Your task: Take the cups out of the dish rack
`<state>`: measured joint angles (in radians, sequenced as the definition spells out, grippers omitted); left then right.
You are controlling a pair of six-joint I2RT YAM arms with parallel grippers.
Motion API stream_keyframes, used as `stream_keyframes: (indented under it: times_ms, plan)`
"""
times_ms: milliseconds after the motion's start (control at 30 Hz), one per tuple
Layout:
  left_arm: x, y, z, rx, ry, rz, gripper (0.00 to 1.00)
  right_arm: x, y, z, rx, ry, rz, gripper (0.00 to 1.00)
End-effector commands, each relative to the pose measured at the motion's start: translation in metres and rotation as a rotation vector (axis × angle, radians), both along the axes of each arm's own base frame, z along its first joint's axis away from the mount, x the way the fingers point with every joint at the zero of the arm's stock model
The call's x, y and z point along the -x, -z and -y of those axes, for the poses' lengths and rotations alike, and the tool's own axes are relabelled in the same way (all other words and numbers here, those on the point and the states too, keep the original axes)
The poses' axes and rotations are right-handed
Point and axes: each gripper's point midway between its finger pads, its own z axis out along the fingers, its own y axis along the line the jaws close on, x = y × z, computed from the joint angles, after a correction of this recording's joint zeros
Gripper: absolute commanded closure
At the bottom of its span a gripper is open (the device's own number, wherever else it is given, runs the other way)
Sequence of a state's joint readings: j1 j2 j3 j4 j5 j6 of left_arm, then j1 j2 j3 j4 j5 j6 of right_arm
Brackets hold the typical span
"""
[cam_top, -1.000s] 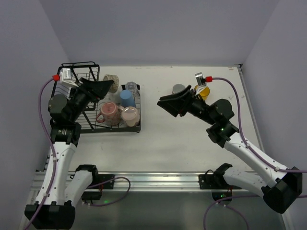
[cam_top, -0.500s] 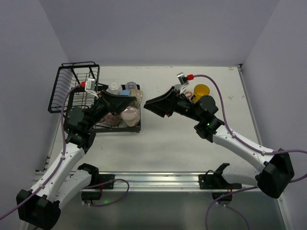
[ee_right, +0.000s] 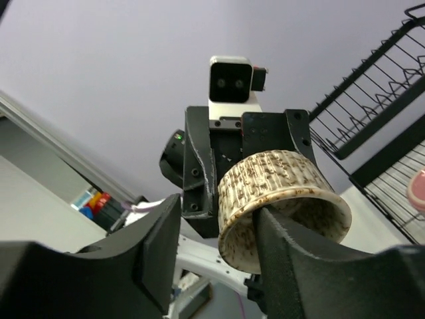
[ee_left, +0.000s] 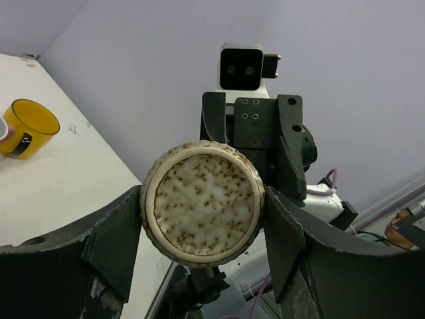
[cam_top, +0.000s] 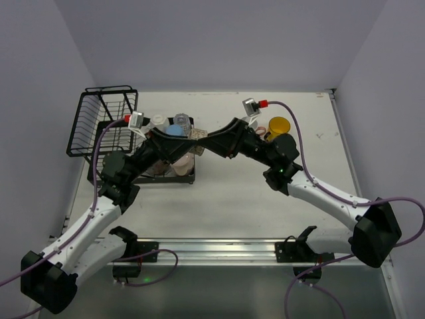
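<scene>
My left gripper (ee_left: 202, 199) is shut on a beige speckled cup (ee_left: 202, 203), held in the air at the right end of the black dish rack (cam_top: 99, 119). Its fingers press the cup's sides and its base faces the left wrist camera. My right gripper (ee_right: 219, 212) meets it head on and is open. One of its fingers is inside the cup's (ee_right: 279, 186) mouth, and the other stands apart from the outer wall. In the top view both grippers join at the cup (cam_top: 194, 136). A blue cup (cam_top: 174, 131), a clear glass (cam_top: 180, 120) and a pink cup (ee_right: 418, 189) stay on the rack.
A yellow cup (cam_top: 279, 125) stands on the table behind the right arm, also seen in the left wrist view (ee_left: 26, 126). The rack's tall basket section (ee_right: 372, 86) is at the far left. My left arm covers much of the rack's tray (cam_top: 179, 178).
My left arm has carried the beige cup rightwards off the rack. The right arm swung left to meet it, and one of its fingers has entered the cup's mouth.
</scene>
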<state>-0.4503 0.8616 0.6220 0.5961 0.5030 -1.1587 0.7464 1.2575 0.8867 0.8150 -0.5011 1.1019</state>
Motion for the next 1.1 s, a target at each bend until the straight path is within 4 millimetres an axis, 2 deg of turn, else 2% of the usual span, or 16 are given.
stream_keyframes:
  times_ms: [0, 67, 200, 267, 333, 367, 467, 533, 633, 700, 767, 800, 833, 900, 933, 1067]
  plan:
    - [0.008, -0.015, -0.001, 0.04, -0.003, 0.095, 0.94, -0.002, -0.028, 0.01, -0.162, 0.026, -0.014, 0.53]
    - [0.01, -0.011, 0.001, 0.036, 0.007, 0.091, 0.94, -0.005, -0.029, 0.013, -0.188, 0.037, -0.036, 0.64]
    - [0.013, -0.011, 0.0, 0.029, 0.006, 0.109, 0.89, -0.007, -0.026, 0.018, -0.22, 0.056, -0.056, 0.7]
    - [0.016, -0.01, 0.002, 0.019, 0.021, 0.12, 0.82, -0.008, -0.025, 0.018, -0.216, 0.064, -0.068, 0.87]
    - [0.016, -0.007, 0.003, -0.003, 0.023, 0.131, 0.61, -0.009, -0.025, 0.023, -0.227, 0.086, -0.072, 0.98]
    - [0.016, -0.003, 0.002, -0.021, 0.018, 0.123, 0.44, -0.01, -0.019, 0.025, -0.225, 0.102, -0.087, 1.0]
    - [0.012, -0.001, -0.005, -0.099, -0.056, 0.16, 0.13, -0.014, -0.017, 0.037, -0.217, 0.17, -0.071, 1.0]
    - [0.008, -0.004, -0.013, -0.145, -0.126, 0.172, 0.02, -0.021, -0.008, 0.044, -0.153, 0.222, -0.075, 1.0]
    - [0.002, 0.0, -0.026, -0.245, -0.217, 0.183, 0.0, -0.034, 0.015, 0.06, -0.019, 0.321, -0.07, 1.0]
    - [-0.006, 0.012, -0.035, -0.328, -0.277, 0.157, 0.0, -0.048, 0.05, 0.072, 0.133, 0.396, -0.126, 1.0]
    - [-0.011, 0.033, -0.042, -0.431, -0.31, 0.129, 0.0, -0.07, 0.077, 0.101, 0.287, 0.528, -0.109, 1.0]
    - [-0.017, 0.044, -0.047, -0.47, -0.341, 0.094, 0.0, -0.078, 0.115, 0.116, 0.443, 0.575, -0.144, 1.0]
    - [-0.02, 0.054, -0.049, -0.506, -0.353, 0.071, 0.0, -0.096, 0.134, 0.146, 0.522, 0.692, -0.187, 1.0]
    - [-0.026, 0.074, -0.055, -0.569, -0.38, 0.031, 0.0, -0.106, 0.181, 0.185, 0.725, 0.808, -0.258, 1.0]
    - [-0.03, 0.083, -0.056, -0.594, -0.386, 0.008, 0.0, -0.118, 0.196, 0.217, 0.784, 0.917, -0.305, 1.0]
    - [-0.044, 0.103, -0.061, -0.643, -0.436, -0.048, 0.0, -0.139, 0.239, 0.288, 0.997, 1.091, -0.437, 1.0]
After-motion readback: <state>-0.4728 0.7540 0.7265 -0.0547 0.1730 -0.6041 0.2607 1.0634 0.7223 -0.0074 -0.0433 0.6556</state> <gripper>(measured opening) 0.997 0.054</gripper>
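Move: The left hand still holds the speckled cup right between its fingers; the right hand comes from the other side, its parted fingers straddling the rim, with the cup's middle roughly 4 cm to its left and 3 cm ahead. On the table about 36 cm below the right hand stand the pink mug, some 37 cm ahead and 18 cm right, and the yellow mug, 13 cm right of that. In the rack, about 29 cm below the left hand, the cream mug lies 16 cm ahead and 7 cm left, and the blue cup 28 cm ahead and 10 cm left. Nearly still at first, the right hand shuts its fingers on the cup's wall, one inside and one outside, and the left then opens wide to let go. The right carries the cup quickly right, down and forward, some 33 cm in all, towards the yellow mug, swinging clockwise and tipping downward. The emptied left sinks about 8 cm, easing left and forward towards the cream mug, and rolls some 30 degrees. ##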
